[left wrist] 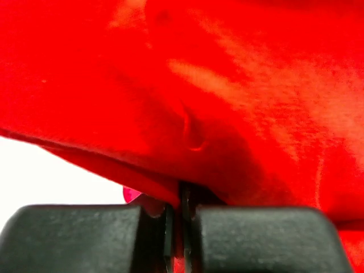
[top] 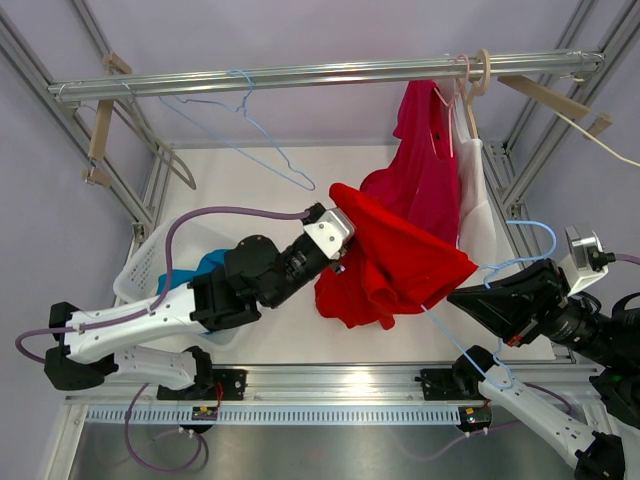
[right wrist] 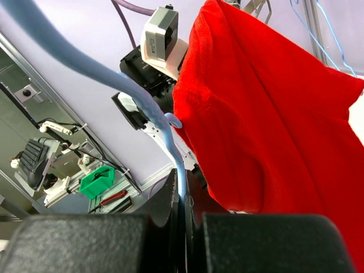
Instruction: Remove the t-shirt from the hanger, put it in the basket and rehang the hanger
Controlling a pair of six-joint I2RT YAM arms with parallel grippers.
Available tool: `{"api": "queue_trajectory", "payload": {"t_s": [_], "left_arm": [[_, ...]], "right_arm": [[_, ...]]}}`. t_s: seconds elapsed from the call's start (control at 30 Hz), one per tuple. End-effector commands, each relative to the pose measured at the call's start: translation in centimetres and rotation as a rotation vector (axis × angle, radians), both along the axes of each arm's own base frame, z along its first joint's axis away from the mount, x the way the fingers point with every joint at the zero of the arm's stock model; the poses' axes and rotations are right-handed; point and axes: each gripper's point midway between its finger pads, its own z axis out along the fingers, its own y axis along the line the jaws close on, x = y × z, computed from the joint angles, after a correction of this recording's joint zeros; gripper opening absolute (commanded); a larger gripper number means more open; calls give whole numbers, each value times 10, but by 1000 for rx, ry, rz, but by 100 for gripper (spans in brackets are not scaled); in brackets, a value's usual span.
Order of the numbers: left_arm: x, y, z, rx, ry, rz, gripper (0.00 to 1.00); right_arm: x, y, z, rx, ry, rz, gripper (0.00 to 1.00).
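Observation:
The red t-shirt [top: 395,255] hangs bunched over a light blue wire hanger [top: 527,228] held in mid-air above the table's middle. My left gripper [top: 343,262] is shut on a fold at the shirt's left side. In the left wrist view red cloth [left wrist: 227,85] fills the frame and a fold is pinched between the closed jaws of the gripper [left wrist: 181,207]. My right gripper [top: 468,298] is shut on the hanger. In the right wrist view the blue wire [right wrist: 116,79] runs into the closed gripper [right wrist: 183,185], with the shirt [right wrist: 273,131] draped to its right.
A metal rail [top: 300,75] crosses the back, carrying an empty blue hanger [top: 250,130], a crimson garment [top: 425,165], a white garment [top: 482,205] and wooden hangers [top: 100,130]. A white basket [top: 140,262] holding blue cloth [top: 208,265] stands at the left.

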Motion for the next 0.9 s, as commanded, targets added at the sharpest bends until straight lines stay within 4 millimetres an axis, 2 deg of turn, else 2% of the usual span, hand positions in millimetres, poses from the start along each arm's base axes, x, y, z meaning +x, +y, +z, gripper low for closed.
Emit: {"api": "queue_trajectory", "payload": {"t_s": [0.0, 0.1, 0.23, 0.27, 0.33, 0.37, 0.4, 0.47, 0.5, 0.57, 0.6, 0.7, 0.73, 0.87], "left_arm": [[-13, 12, 28, -127, 11, -52, 0], [-4, 24, 27, -117, 11, 18, 0], [13, 47, 44, -96, -21, 162, 0], [18, 60, 65, -124, -32, 208, 0], [25, 67, 77, -83, -49, 253, 0], [26, 82, 106, -126, -59, 277, 0], [26, 87, 113, -110, -65, 282, 0], [24, 92, 132, -128, -70, 277, 0], [19, 105, 153, -167, -65, 264, 0], [9, 110, 171, -203, -63, 212, 0], [2, 119, 183, -239, -43, 182, 0], [-13, 132, 198, -287, -21, 112, 0], [-17, 144, 208, -320, -25, 107, 0], [-20, 195, 226, -388, -27, 177, 0]], "right_arm": [[-14, -8, 16, 38, -62, 15, 0], [-13, -12, 15, 32, -63, -12, 0], [-10, -17, 7, -1, -43, -46, 0], [-8, -17, 3, -15, -34, -55, 0], [-3, -18, -15, -76, 10, -82, 0], [0, -18, -22, -97, 31, -92, 0], [3, -20, -35, -128, 64, -111, 0], [10, -23, -52, -172, 98, -150, 0], [12, -30, -61, -187, 118, -194, 0], [16, -38, -71, -207, 131, -242, 0], [15, -44, -77, -217, 139, -262, 0], [23, -58, -84, -231, 149, -358, 0], [24, -63, -84, -235, 148, -381, 0], [39, -79, -89, -267, 165, -502, 0]]}}
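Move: Some 30 cm to the left of the left hand, about 4 cm farther out and nearly 40 cm below, stands the white basket; the empty hanger on the rail is roughly 14 cm ahead of that hand, 12 cm left and 8 cm above. The right hand holds the blue hanger, with the red t-shirt's middle about 9 cm left, 5 cm ahead and 5 cm below; the raspberry top hangs about 23 cm ahead, 1 cm left and 5 cm below. Keeping its pinch on the red t-shirt, the left hand first eases a few centimetres left and forward, then sweeps steeply up and left, about 20 cm up and 16 cm left in all, drawing the cloth away from the hanger. The right hand, still gripping the blue hanger, sinks about 8 cm, moving right and slightly forward and turning some 20 degrees clockwise. ##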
